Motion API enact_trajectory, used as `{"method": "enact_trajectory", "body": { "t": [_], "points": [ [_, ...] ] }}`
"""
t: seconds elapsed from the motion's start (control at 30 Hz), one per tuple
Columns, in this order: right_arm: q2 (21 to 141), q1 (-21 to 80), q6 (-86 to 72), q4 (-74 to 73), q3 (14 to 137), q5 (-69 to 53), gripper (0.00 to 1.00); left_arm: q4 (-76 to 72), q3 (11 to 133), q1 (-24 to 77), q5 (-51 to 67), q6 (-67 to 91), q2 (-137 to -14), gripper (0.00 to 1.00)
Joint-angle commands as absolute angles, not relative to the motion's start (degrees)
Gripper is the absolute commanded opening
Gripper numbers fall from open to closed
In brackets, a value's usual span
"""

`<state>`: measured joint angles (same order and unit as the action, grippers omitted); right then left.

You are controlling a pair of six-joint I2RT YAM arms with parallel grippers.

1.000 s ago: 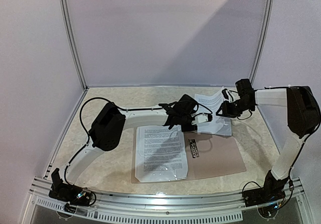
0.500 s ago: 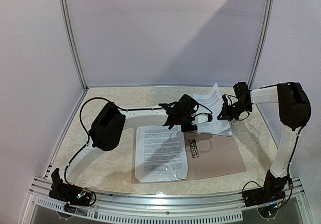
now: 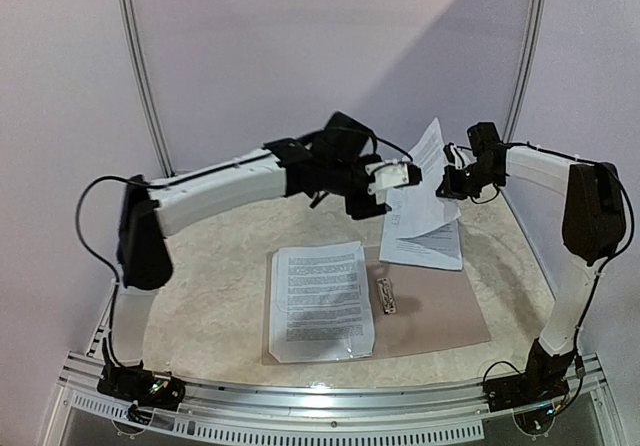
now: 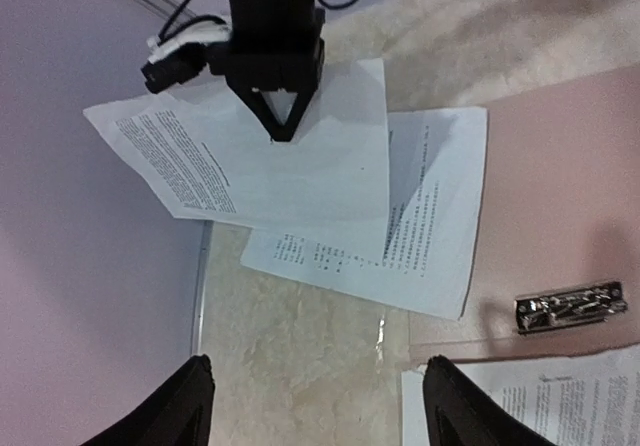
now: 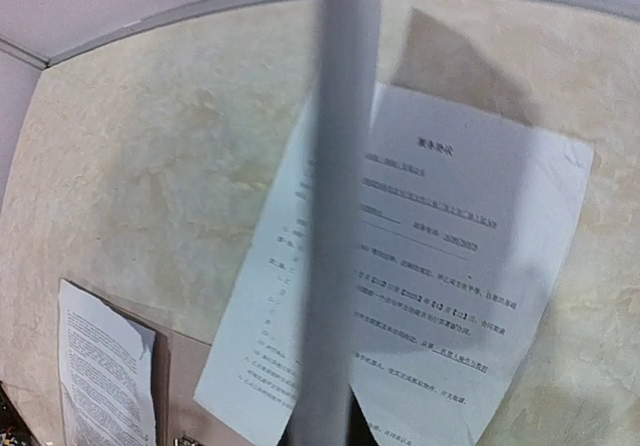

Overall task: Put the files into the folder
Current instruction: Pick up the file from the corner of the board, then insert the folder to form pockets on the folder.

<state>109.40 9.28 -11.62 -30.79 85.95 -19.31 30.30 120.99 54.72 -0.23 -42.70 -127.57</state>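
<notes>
The tan folder (image 3: 440, 316) lies open on the table, its silver clip (image 3: 386, 294) at the middle fold. One printed sheet (image 3: 320, 301) rests on its left half. My right gripper (image 3: 450, 182) is shut on the edge of another of the files, a sheet (image 3: 425, 166) held up almost upright; it shows edge-on as a grey band (image 5: 335, 216) in the right wrist view. A further sheet (image 3: 425, 241) lies flat below it, partly on the folder's far edge. My left gripper (image 3: 408, 176) hangs open and empty above the table beside the lifted sheet, its fingers (image 4: 195, 401) wide apart.
White walls with metal corner posts (image 3: 140, 76) close in the back and sides. The beige marbled tabletop (image 3: 220, 246) runs to a metal rail (image 3: 320, 406) at the near edge. The left arm's white link (image 3: 220, 186) spans high over the table's left half.
My right gripper has shut on a sheet's edge and lifted it upright. My left arm has risen from the folder's far edge, and its jaws have opened wider.
</notes>
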Motion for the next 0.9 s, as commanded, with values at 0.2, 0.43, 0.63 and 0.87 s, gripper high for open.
{"method": "enact_trajectory", "body": {
  "t": [0.2,0.43,0.63,0.87],
  "points": [
    [99.32,20.57,-11.21,-30.64,91.36,-15.42,0.0,37.28,95.12,48.61,3.82,-37.36,-102.23,0.75],
    [100.51,32.73,-11.47,-31.3,98.49,-17.07,0.0,38.19,79.64,41.66,9.88,-34.72,-89.25,0.75],
    [98.75,37.99,-17.12,-24.16,90.44,-25.83,0.0,38.54,69.75,37.49,15.42,-35.95,-81.0,0.74],
    [92.31,38.17,-23.59,-10.96,66.28,-25.2,0.0,37.47,62.69,37.71,22.17,-42.45,-81.42,0.77]
  ]
}}
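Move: The stack of files on the folder's left half lies about 30 cm left of the right hand, 20 cm back and 11 cm below; that hand already pinches a raised file. The metal clip is roughly 14 cm left and 18 back of this hand, the remaining papers some 4 cm left, 2 back. From the left hand, the raised file's middle is around 16 cm right, 10 ahead and 10 below, the stack 8 left, 8 back and 18 below. The file, still pinched shut in the right hand, is carried some 20 cm left and 15 back towards the stack, arching up high and then sinking halfway again, while the wrist turns about 30 degrees counter-clockwise. The left hand, empty and wide open, rises, then swings left and back to the stack's left side, sinking as its fingers tip further down. ##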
